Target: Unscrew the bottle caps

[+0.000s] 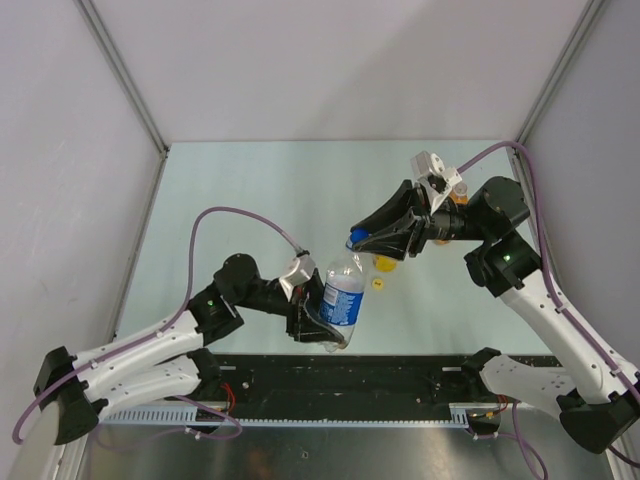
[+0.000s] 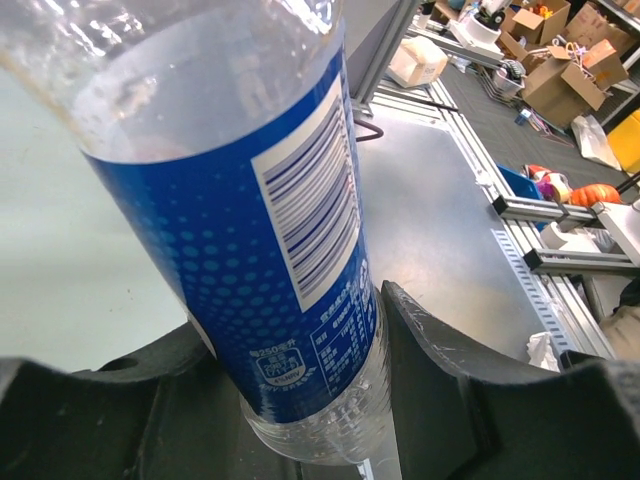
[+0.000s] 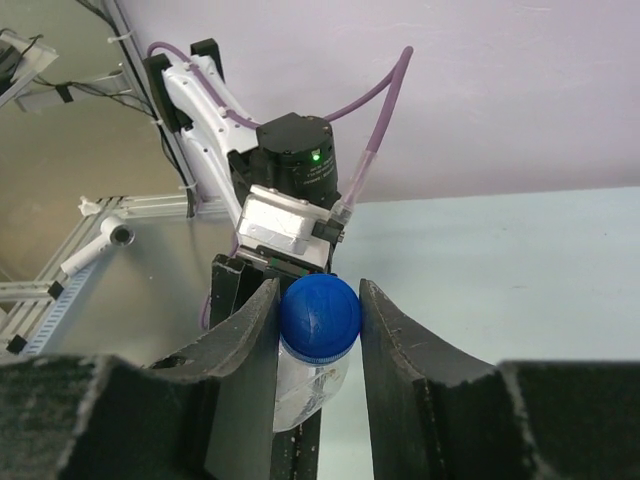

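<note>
The clear bottle (image 1: 341, 298) with a blue label is held tilted above the table, my left gripper (image 1: 312, 312) shut round its lower body. In the left wrist view the bottle (image 2: 250, 220) fills the space between the black fingers (image 2: 450, 380) of the left gripper (image 2: 300, 400). My right gripper (image 1: 362, 240) is shut on its blue cap (image 1: 357, 237). The right wrist view shows the blue cap (image 3: 320, 313) touched on both sides inside the right gripper (image 3: 320, 318). A yellow bottle (image 1: 386, 264) sits partly hidden under the right gripper, and a loose yellow cap (image 1: 378, 283) lies beside it.
An orange bottle (image 1: 460, 196) stands behind the right arm's wrist, mostly hidden. A black rail (image 1: 400, 375) runs along the table's near edge. Enclosure walls with metal posts (image 1: 120, 70) close the sides and the back.
</note>
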Robot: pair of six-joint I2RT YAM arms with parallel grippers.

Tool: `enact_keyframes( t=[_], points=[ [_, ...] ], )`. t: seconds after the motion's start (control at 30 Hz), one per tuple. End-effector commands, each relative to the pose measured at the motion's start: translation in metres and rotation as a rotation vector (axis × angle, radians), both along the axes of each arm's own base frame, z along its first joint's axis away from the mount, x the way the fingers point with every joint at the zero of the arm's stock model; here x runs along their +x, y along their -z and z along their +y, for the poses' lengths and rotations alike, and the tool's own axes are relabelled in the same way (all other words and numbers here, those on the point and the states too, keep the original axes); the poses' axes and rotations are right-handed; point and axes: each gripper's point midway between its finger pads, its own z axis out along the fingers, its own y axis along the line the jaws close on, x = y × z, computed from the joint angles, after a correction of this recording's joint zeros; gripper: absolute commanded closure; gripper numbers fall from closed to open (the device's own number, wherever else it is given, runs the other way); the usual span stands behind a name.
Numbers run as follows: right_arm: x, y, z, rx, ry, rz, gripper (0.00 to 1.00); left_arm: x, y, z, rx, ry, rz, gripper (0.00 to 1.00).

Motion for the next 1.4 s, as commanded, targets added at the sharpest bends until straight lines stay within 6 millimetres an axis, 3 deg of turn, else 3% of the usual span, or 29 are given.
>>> enact_keyframes(
  t=[0.0, 0.3, 0.43, 0.63, 0.8, 0.93, 1.13, 1.23, 1.37],
  points=[
    [0.012, -0.02, -0.005, 0.069, 0.101, -0.02, 0.85, 0.005, -0.005, -0.003, -0.039, 0.006, -0.061, 0.73],
    [0.025, -0.038, -0.015, 0.148, 0.227, -0.01, 0.84, 0.008, 0.007, -0.005, -0.005, -0.005, -0.05, 0.73],
    [0.029, -0.036, -0.019, 0.157, 0.271, 0.002, 0.84, 0.013, 0.008, -0.005, 0.001, -0.04, -0.054, 0.73],
    [0.035, -0.017, -0.022, 0.097, 0.318, 0.028, 0.83, 0.051, 0.019, -0.002, 0.068, -0.276, -0.058, 0.88],
    [0.038, 0.024, -0.02, -0.025, 0.316, 0.102, 0.83, 0.09, 0.024, 0.018, 0.123, -0.551, -0.083, 0.92],
    [0.039, 0.052, -0.019, -0.09, 0.315, 0.145, 0.82, 0.108, 0.016, 0.043, 0.087, -0.732, -0.1, 0.92],
    [0.049, 0.105, -0.012, -0.222, 0.33, 0.209, 0.82, 0.108, -0.008, 0.075, -0.041, -0.856, -0.11, 0.85],
    [0.058, 0.143, -0.001, -0.325, 0.358, 0.282, 0.82, 0.103, -0.017, 0.083, -0.081, -0.864, -0.114, 0.83],
    [0.068, 0.2, 0.013, -0.481, 0.393, 0.386, 0.82, 0.102, -0.013, 0.085, -0.064, -0.868, -0.108, 0.83]
  ],
)
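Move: The blue cap, between the right fingers at the bottle's mouth, lies some 7 cm ahead of the left hand, 3 cm right and 15 cm above. The left hand holds the bottle low; its middle is about 5 cm above that hand, 3 cm ahead and 1 cm right. From the right hand, the yellow cap on the table lies about 12 cm ahead, 6 cm right and 42 cm below, the yellow bottle 17 cm ahead, 8 cm right. Keep both grips; turn the right gripper some 15 degrees clockwise, easing it forward and slightly up so the blue cap comes free, then lower it about 16 cm, tipping its fingers down towards the table. Meanwhile let the left gripper sink a little, then swing the bottle away, about 9 cm forward, then 8 cm left, turning counter-clockwise. ##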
